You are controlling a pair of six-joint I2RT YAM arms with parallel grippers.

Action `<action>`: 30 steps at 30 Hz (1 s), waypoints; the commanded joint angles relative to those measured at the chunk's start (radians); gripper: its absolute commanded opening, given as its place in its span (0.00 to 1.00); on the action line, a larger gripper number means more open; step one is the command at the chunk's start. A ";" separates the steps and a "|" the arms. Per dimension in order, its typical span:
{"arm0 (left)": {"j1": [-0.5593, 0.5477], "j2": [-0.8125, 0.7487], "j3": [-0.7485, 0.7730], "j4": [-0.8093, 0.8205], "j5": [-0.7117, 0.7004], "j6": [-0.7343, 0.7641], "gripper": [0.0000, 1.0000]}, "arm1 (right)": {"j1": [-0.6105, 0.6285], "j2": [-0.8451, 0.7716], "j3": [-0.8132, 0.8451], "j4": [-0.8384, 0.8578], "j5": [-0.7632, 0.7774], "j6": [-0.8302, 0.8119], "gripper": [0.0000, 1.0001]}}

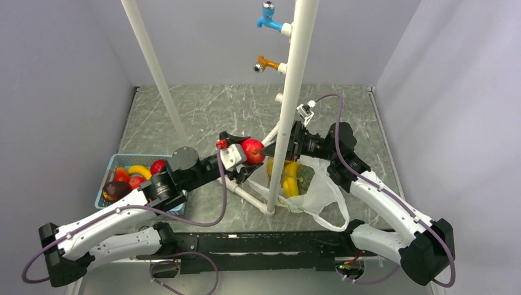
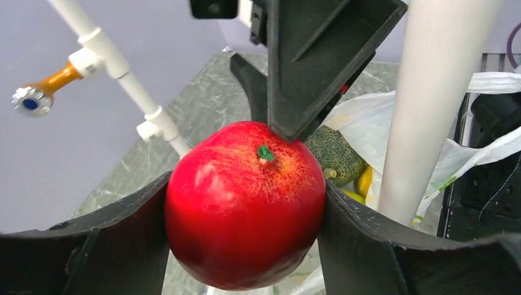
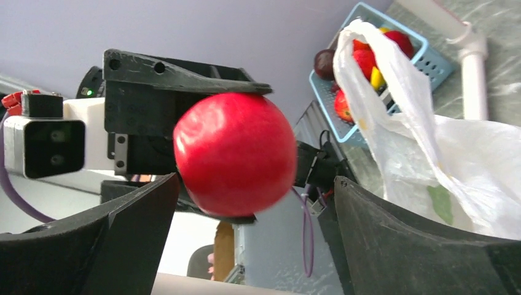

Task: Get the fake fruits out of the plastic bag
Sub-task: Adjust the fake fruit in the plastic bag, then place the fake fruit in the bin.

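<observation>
A glossy red apple point(image 1: 252, 150) hangs in the air above the table, and my left gripper point(image 1: 247, 155) is shut on it, both fingers pressed against its sides point(image 2: 246, 206). My right gripper point(image 1: 269, 149) faces it from the right and stands open; in the right wrist view its fingers stay clear of the apple point(image 3: 236, 153). The white plastic bag point(image 1: 319, 187) lies below the right gripper with its mouth open. Yellow bananas point(image 1: 290, 178) and a green melon point(image 2: 335, 153) sit inside it.
A light-blue basket point(image 1: 120, 161) at the left holds several fruits. An upright white pipe point(image 1: 292, 92) stands right by the two grippers, with a blue tap point(image 1: 268, 18) and an orange tap point(image 1: 267, 63) on another pipe behind it. A slanted pipe point(image 1: 153, 67) rises at the left.
</observation>
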 commanded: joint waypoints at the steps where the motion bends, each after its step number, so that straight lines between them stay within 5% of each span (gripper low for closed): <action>1: 0.004 -0.090 0.035 -0.155 -0.115 -0.102 0.42 | -0.009 -0.046 0.067 -0.136 0.061 -0.124 0.99; 11: 0.005 -0.288 0.071 -0.633 -0.463 -0.406 0.49 | -0.013 -0.091 0.090 -0.320 0.149 -0.276 0.99; 17: 0.054 -0.250 0.134 -0.899 -0.668 -0.492 0.51 | -0.014 -0.122 0.085 -0.394 0.187 -0.334 0.99; 20: 0.195 -0.227 0.119 -0.912 -0.650 -0.473 0.50 | -0.014 -0.133 0.082 -0.409 0.195 -0.341 0.99; 30: 0.798 -0.220 -0.124 -0.671 -0.280 -0.387 0.49 | -0.015 -0.190 0.111 -0.534 0.258 -0.431 0.99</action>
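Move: The left gripper already holds the red fake fruit; the blue basket it is bound for has its middle about 41 cm to the left, 4 cm ahead and 29 cm below. The floor pipe joint lies some 8 cm left and 6 cm ahead, 32 cm down, and the open plastic bag about 17 cm right and 3 cm ahead, 28 cm down. From the empty right gripper the bag's middle is roughly 13 cm right, 3 cm ahead and 27 cm below. Swing the left gripper about 28 cm left to the blue basket, keeping its grip on the red fruit; sink some 14 cm, mostly later on, turning it counter-clockwise about 65 degrees and tipping its fingers down. Ease the right gripper, already open, a few centimetres right and down towards the bag, rolling its left side down. ##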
